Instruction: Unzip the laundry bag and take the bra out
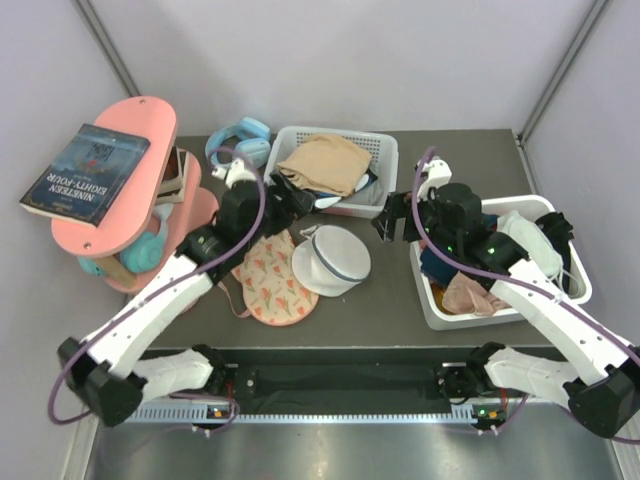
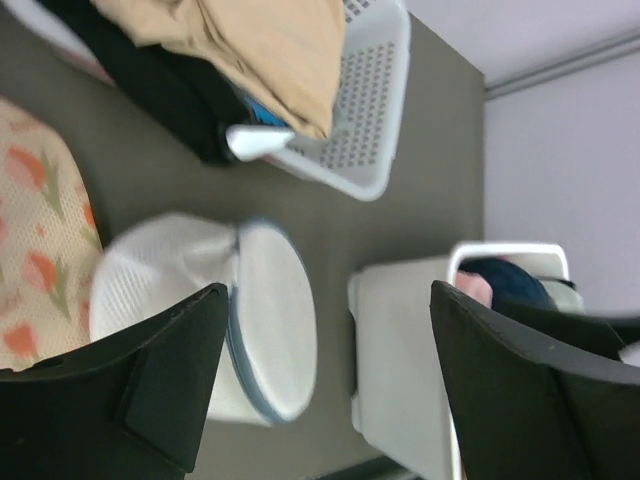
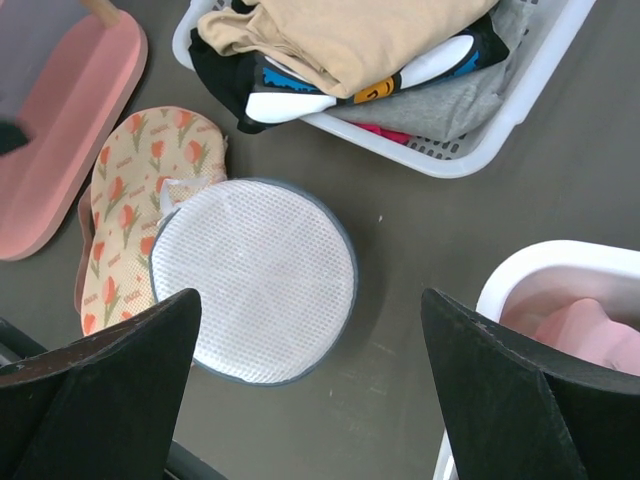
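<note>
The white mesh laundry bag (image 1: 332,260) with its darker zip rim lies mid-table; it also shows as the laundry bag (image 2: 250,310) and the laundry bag (image 3: 255,280). The peach flower-printed bra (image 1: 272,278) lies flat on the table just left of the bag, its edge tucked under the bag's side; it is seen too as the bra (image 2: 40,260) and the bra (image 3: 130,190). My left gripper (image 1: 303,202) hangs open above and behind the bag, holding nothing (image 2: 330,300). My right gripper (image 1: 390,222) is open to the bag's right, also holding nothing (image 3: 310,300).
A white slatted basket (image 1: 385,150) with a tan garment and dark clothes stands at the back. Another white basket (image 1: 430,300) of clothes sits at the right. A pink shelf (image 1: 115,185) with a book and blue headphones (image 1: 240,140) stands at the left.
</note>
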You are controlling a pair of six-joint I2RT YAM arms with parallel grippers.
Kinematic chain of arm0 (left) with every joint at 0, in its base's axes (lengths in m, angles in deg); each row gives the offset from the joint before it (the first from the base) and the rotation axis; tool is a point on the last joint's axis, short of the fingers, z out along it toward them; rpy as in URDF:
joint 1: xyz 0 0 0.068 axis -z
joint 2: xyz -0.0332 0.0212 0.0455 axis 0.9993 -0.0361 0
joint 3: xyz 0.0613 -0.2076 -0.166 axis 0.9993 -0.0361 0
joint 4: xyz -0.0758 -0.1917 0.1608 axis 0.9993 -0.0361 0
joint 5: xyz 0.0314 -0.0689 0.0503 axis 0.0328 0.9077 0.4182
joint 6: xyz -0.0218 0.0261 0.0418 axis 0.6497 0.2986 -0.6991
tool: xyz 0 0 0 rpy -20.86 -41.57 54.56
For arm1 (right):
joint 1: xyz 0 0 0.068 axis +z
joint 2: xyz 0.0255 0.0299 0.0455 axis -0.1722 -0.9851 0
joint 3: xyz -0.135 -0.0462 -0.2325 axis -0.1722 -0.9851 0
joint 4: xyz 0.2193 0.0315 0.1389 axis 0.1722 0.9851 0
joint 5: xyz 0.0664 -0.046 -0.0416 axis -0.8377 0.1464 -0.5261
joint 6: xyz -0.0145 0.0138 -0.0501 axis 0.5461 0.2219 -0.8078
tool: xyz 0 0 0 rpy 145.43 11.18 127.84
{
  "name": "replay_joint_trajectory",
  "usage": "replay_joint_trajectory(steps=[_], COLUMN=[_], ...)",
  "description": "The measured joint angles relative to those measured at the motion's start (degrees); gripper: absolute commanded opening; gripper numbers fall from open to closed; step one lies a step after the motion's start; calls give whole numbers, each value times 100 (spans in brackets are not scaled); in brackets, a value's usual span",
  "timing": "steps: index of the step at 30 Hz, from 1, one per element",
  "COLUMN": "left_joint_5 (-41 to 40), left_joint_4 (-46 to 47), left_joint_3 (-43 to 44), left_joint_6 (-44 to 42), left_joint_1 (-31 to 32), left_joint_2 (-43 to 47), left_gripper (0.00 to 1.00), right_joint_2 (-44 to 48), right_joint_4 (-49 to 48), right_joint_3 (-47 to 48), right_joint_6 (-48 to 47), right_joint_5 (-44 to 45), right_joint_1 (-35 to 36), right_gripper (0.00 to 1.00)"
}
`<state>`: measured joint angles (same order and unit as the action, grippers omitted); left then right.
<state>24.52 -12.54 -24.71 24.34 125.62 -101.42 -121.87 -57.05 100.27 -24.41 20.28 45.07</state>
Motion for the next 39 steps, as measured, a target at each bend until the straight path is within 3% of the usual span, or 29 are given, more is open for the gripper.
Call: replay_joint_trajectory(steps=[6, 11, 16, 22, 31, 39], left_joint_5=[1611, 2964, 3910, 4242, 4642, 4699], left_joint_4=[243, 96, -291, -907, -1443, -1379], left_joint_3=[861, 1878, 2326, 2341, 2033, 981], left_joint_6=[-1169, -2009, -2516, -2994, -3228, -2632], left_joint_1=[-1322, -1392, -1353, -1338, -1182, -1143], left_joint_2=[-1947, -3521, -4328, -4459, -4382, -3425], left_gripper=[64, 58, 56, 51, 0, 0], right_joint_2=[22, 170, 348, 422, 361, 254], right_joint_4=[4, 24, 52, 114, 136, 146], right_joint_3=[4, 4, 4, 4, 4, 4], right_joint_6=[2, 7, 9, 17, 17, 17], right_joint_5=[-4, -2, 44, 87, 87, 83], right_joint_1=[0, 0, 4, 4, 4, 7], right_gripper=[91, 91, 91, 91, 91, 91])
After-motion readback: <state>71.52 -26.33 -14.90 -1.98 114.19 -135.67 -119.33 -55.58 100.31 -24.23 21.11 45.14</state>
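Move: The white laundry bag's middle lies roughly 3 cm back from the left gripper, 8 cm to its right and 20 cm below. The tulip-print cloth is about 3 cm farther back than the bag and 14 cm to its left, flat on the table; the basket with the folded clothes stands some 20 cm beyond the bag, directly ahead of it. From the right gripper, the bag is about 12 cm left, 2 cm forward and 19 cm down. Swing the left gripper forward about 10 cm and steeply down, then on down, to the right and back onto the bag's zipped rim, some 17 cm lower in all. Tip the fingers down about 30 degrees and turn them clockwise, narrowing on the way; shut them to pinch the zip edge, then draw back, rising slightly. ##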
